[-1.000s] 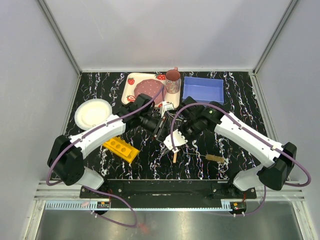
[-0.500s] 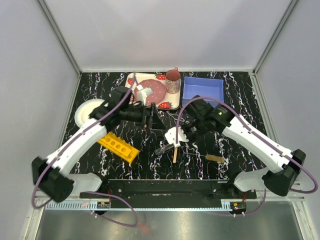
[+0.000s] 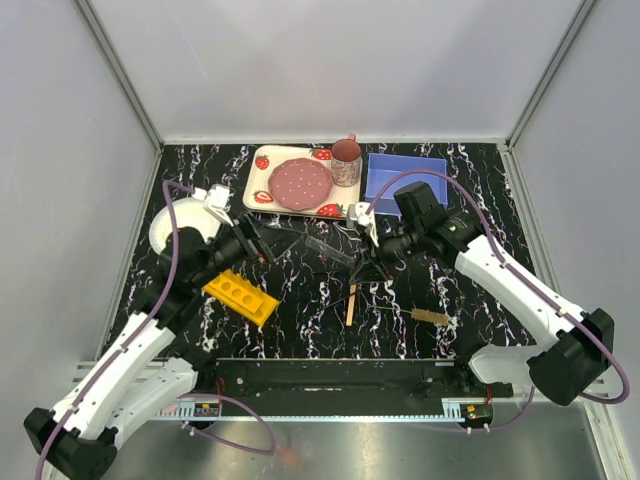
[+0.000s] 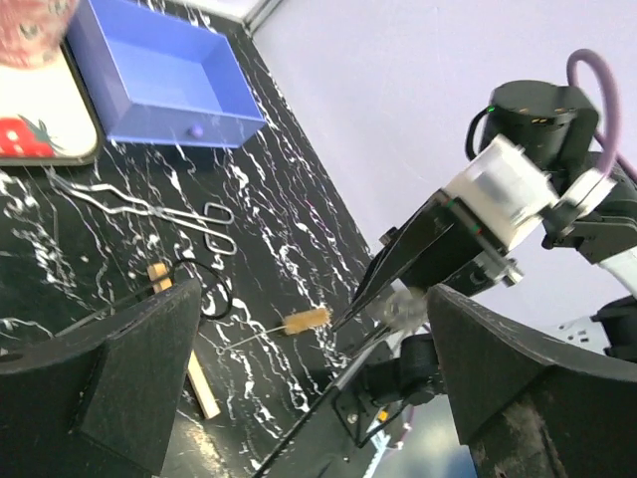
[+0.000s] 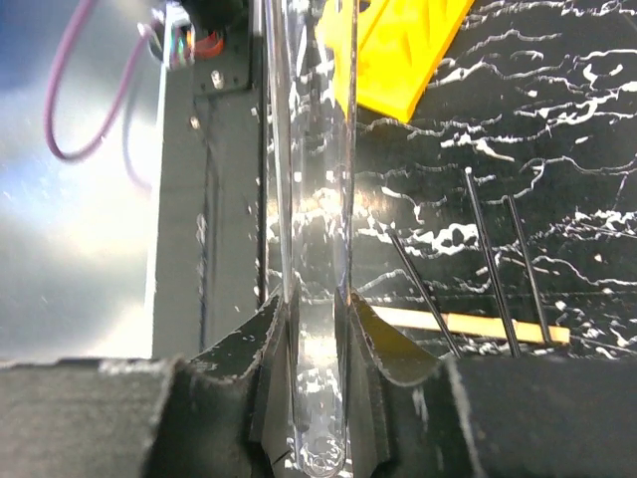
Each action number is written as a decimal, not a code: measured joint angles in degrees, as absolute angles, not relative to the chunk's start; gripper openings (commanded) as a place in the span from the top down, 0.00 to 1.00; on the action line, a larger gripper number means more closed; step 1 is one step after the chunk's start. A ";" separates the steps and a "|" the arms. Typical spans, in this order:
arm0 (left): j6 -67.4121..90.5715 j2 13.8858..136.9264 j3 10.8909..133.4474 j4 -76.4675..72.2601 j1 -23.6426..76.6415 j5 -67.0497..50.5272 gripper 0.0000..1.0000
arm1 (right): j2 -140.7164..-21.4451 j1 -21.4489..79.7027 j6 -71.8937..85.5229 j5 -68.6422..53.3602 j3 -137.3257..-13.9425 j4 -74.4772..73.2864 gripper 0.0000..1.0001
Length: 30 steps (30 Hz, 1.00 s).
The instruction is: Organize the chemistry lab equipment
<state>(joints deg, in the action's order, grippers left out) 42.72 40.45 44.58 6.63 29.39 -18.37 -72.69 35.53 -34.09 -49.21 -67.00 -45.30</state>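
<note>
My right gripper (image 3: 377, 265) is shut on a clear glass tube (image 3: 325, 248) and holds it above the table, the tube pointing left. In the right wrist view the tube (image 5: 314, 249) runs straight out between the fingers (image 5: 261, 368). My left gripper (image 3: 260, 244) is open and empty, left of the tube's free end. Its fingers (image 4: 119, 368) stand wide apart in the left wrist view. The yellow rack (image 3: 240, 295) lies at the front left. The wooden stick (image 3: 351, 303), the tube brush (image 3: 430, 317) and the wire tongs (image 4: 149, 207) lie on the table.
A strawberry-print tray (image 3: 262, 180) with a pink plate and a cup (image 3: 346, 162) stands at the back. A blue bin (image 3: 405, 180) sits to its right. A round white plate (image 3: 175, 225) lies at the left, by the left arm.
My left arm has pulled back to the left, away from the centre. My right gripper has moved up and right with the tube in it.
</note>
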 measured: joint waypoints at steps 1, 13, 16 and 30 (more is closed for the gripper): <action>45.63 40.80 42.15 3.40 29.39 -18.68 0.01 | -72.77 34.63 -30.98 -50.68 -66.46 -42.92 0.78; 59.18 45.45 34.37 -16.49 38.59 -10.96 0.06 | -75.77 32.25 -11.49 -59.64 -62.15 -27.79 0.77; 59.40 47.68 34.59 -18.13 39.57 -9.89 0.17 | -75.90 32.10 -9.54 -60.29 -62.02 -25.96 0.77; 55.92 52.86 39.68 -15.99 42.22 -5.76 0.45 | -76.90 32.08 -6.07 -62.70 -59.44 -21.69 0.76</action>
<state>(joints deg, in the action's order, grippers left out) 55.92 52.86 39.68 -15.99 42.22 -5.76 -76.90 32.08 -6.07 -62.70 -59.44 -21.69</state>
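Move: The clear glass tube, held near its rounded bottom by the right hand, slants up and left with its mouth towards the left hand. Its middle lies about 10 cm right, 3 cm back and 5 cm below the left hand, and some 6 cm left, 1 cm ahead and 4 cm above the right. From the left hand, the yellow rack stands about 13 cm left, 5 cm back and 18 cm below, and the orange stick about 16 cm right, 6 cm back and 21 cm below. The glass tube stays pinched in the right hand, which shifts about 3 cm left and turns roughly 25 degrees, swinging the mouth forward and more upright. The left hand goes about 6.5 cm right and a little forward towards the mouth, dipping and then rising back on the way; it rolls slightly, left side down, and its wide-open fingers narrow to just over half open around the mouth. ##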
